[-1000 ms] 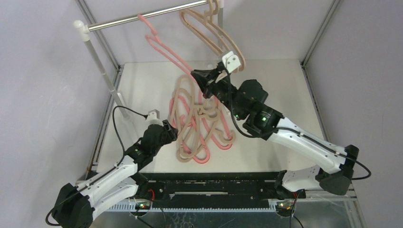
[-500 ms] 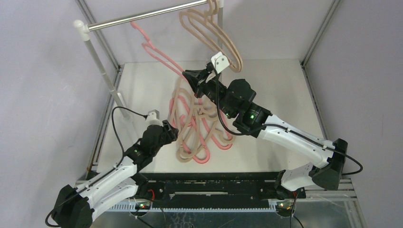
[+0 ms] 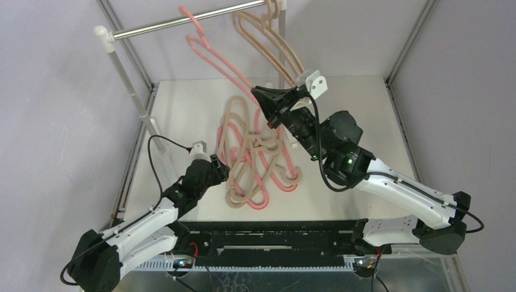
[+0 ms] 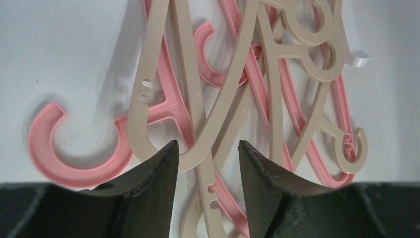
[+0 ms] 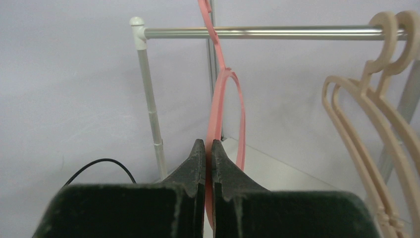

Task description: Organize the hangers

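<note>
My right gripper (image 3: 257, 92) (image 5: 208, 144) is shut on a pink hanger (image 3: 214, 55) (image 5: 217, 106) and holds it up in the air. Its hook reaches the silver rail (image 3: 182, 21) (image 5: 257, 32); whether it rests on the rail I cannot tell. Two beige hangers (image 3: 268, 36) (image 5: 369, 124) hang on the rail to the right of it. A tangled pile of pink and beige hangers (image 3: 252, 158) (image 4: 237, 84) lies on the table. My left gripper (image 3: 224, 173) (image 4: 208, 148) is open, low over the pile's left edge, with a beige hanger's bar between its fingers.
The rail rests on a white post (image 3: 125, 76) (image 5: 148, 94) at the left. A metal frame (image 3: 404, 45) rings the white table (image 3: 353, 115). A black cable (image 3: 159, 141) loops from the left wrist.
My right gripper has swung left and then back right and up with the pink hanger, bringing its hook up to the rail. My left gripper has crept slightly right toward the pile.
</note>
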{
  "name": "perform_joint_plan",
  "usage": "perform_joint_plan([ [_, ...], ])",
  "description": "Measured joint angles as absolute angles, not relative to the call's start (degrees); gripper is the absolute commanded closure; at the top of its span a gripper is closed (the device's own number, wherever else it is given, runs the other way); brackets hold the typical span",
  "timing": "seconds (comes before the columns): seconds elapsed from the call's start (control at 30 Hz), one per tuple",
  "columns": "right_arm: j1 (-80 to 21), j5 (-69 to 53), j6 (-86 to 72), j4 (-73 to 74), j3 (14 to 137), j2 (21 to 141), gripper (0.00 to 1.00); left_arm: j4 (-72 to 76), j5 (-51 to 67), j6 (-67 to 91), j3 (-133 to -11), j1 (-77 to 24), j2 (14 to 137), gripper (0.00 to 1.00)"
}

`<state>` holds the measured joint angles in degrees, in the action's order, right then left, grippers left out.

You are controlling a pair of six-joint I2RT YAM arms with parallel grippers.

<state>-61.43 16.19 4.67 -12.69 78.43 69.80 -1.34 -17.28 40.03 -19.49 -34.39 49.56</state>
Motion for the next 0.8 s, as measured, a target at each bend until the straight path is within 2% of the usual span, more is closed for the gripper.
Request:
perform_joint_plan([
  [0.2, -61.25, 16.67, 5.32, -14.66, 77.58, 69.38, 1.0, -1.3, -17.19, 40.03, -19.49, -34.39, 49.87, 0.48],
  [0.8, -58.02, 14.68, 3.46, -19.88, 84.03, 84.23, 1.0, -1.34, -17.17, 40.03, -19.49, -34.39, 46.59, 0.48],
])
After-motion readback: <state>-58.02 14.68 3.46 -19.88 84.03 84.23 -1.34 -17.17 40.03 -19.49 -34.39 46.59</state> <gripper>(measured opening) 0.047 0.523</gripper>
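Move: The stretch of rail I am bringing the pink hanger's hook to lies roughly 16 cm ahead of my right hand, 16 cm to its left and about 8 cm above. The nearest beige hangers on the rail hang with their middles some 15 cm ahead of that hand, 4 cm to its right and about level with it. From my left hand, that stretch of rail is around 15 cm ahead, 6 cm left and 50 cm up. Keeping the lower end of the pink hanger pinched in my right fingers, I ease back slightly, then carry the hanger forward and left, about 6 cm each way, towards the rail. On the way I sink some 3 cm, so the hook comes lower over the bar, and I hold the wrist almost unturned with the fingers shut. ##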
